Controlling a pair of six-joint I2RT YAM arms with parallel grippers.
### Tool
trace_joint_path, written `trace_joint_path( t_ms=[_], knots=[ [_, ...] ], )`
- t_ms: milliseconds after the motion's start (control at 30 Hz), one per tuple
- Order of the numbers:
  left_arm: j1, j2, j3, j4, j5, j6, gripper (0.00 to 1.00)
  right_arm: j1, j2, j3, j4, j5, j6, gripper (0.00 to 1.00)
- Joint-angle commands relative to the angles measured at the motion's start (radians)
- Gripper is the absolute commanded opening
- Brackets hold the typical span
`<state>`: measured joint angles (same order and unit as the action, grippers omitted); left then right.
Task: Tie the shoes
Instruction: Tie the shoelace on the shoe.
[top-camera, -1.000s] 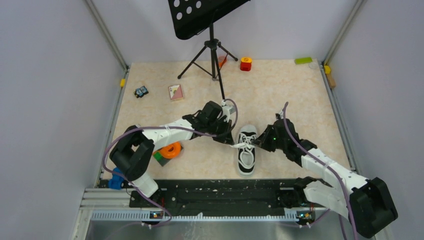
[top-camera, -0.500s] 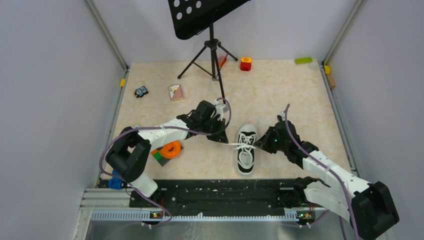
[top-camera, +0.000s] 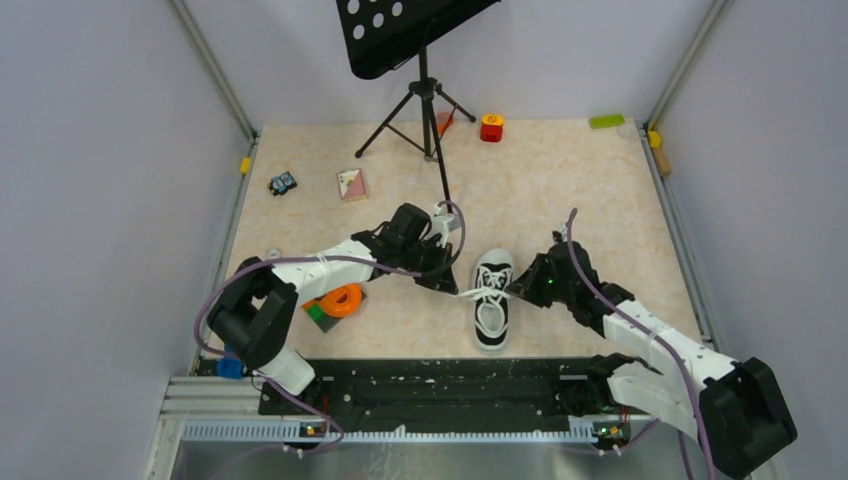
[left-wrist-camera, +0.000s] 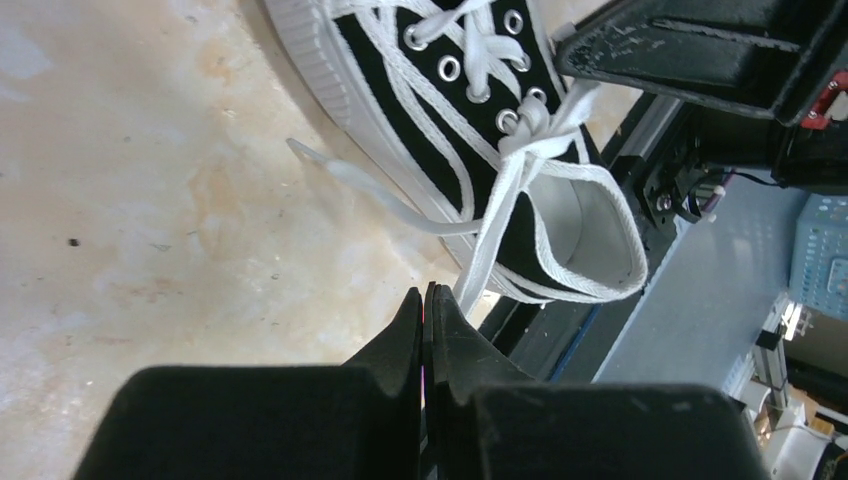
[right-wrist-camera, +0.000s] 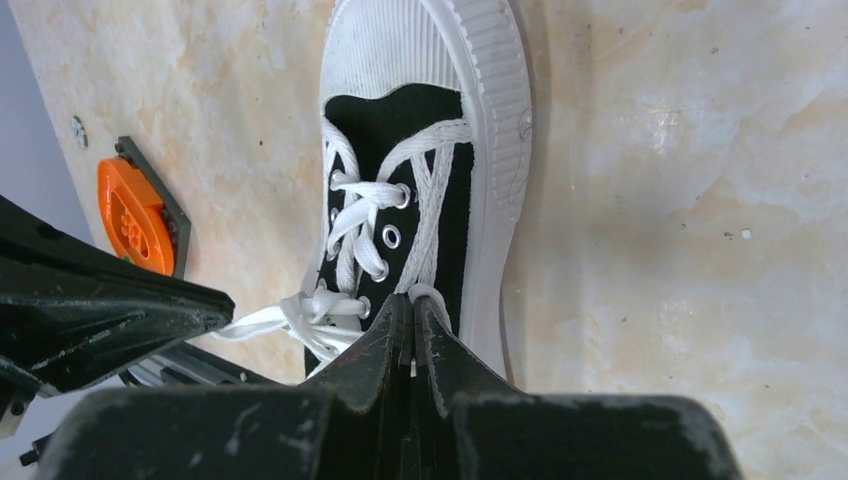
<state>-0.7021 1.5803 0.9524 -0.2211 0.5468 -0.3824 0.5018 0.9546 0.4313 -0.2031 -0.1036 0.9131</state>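
Observation:
The shoe (top-camera: 492, 305), black canvas with a white toe cap and sole, lies in the middle of the table, toe pointing away from the arms. My left gripper (top-camera: 455, 289) is just left of it, shut, with a white lace (left-wrist-camera: 495, 210) stretched taut from the knot at the top eyelets to its tips (left-wrist-camera: 428, 292). My right gripper (top-camera: 515, 288) sits against the shoe's right side, shut on a lace loop at its tips (right-wrist-camera: 412, 300). A loose lace end (left-wrist-camera: 330, 168) lies on the table beside the shoe (left-wrist-camera: 385, 60). Crossed laces show on the shoe (right-wrist-camera: 390, 125).
An orange reel (top-camera: 342, 299) on a green block sits left of the shoe, under the left arm. A music stand tripod (top-camera: 425, 110) stands at the back, with a card (top-camera: 351, 184), a small toy (top-camera: 283, 183) and a red block (top-camera: 491, 127) around it. A black rail (top-camera: 430, 385) runs along the near edge.
My left gripper has drawn back to the left, away from the shoe, pulling its lace out taut. The right gripper has shifted only slightly and the shoe stays put.

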Motion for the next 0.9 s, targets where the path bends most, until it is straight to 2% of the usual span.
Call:
trace_joint_path(
  t_ms=[0,33,167,267,500,700,867],
  knots=[
    [-0.031,0.024,0.059,-0.025,0.041,0.031,0.0,0.009,0.015,0.029,0.07,-0.019,-0.002,0.0],
    [-0.035,0.027,0.062,-0.02,0.038,0.023,0.0,0.009,0.014,0.033,0.076,-0.025,-0.003,0.05],
    [-0.036,0.023,0.062,0.016,0.022,-0.022,0.0,0.009,-0.027,0.058,0.049,-0.011,-0.002,0.36],
    [-0.035,0.026,0.062,0.042,0.017,-0.047,0.0,0.009,-0.089,0.088,-0.03,0.024,-0.016,0.46],
    [-0.026,0.063,0.099,0.081,0.002,-0.092,0.0,0.01,-0.205,0.104,-0.103,0.022,0.019,0.48],
    [-0.016,0.109,0.16,0.053,0.049,-0.046,0.0,0.027,-0.269,0.089,-0.127,0.023,0.076,0.48],
    [-0.012,0.156,0.216,-0.002,0.108,-0.007,0.0,0.184,-0.256,0.069,-0.057,0.126,0.196,0.46]
  ],
)
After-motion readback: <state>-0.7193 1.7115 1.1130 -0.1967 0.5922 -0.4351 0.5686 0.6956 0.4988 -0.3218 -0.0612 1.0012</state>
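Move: The lace knot on the shoe sits about 8 cm to the right of the left hand, level with it fore and aft and some 2 cm lower; the white toe cap lies roughly 9 cm ahead and 10 cm right of this hand, the shoe's opening 8 cm back and 9 cm right. From the right hand, the same knot is about 5 cm to the left, neither ahead nor back, 1 cm lower. Upward goes the right hand, about 7 cm, once its fingers have opened to around half and let go of the lace loop beside the knot; its fingertips tilt up some 10 degrees. The left hand, still pinching its strand, eases slightly back and right, then turns forward, right and a little up towards the knot, ending about 4 cm farther right. ##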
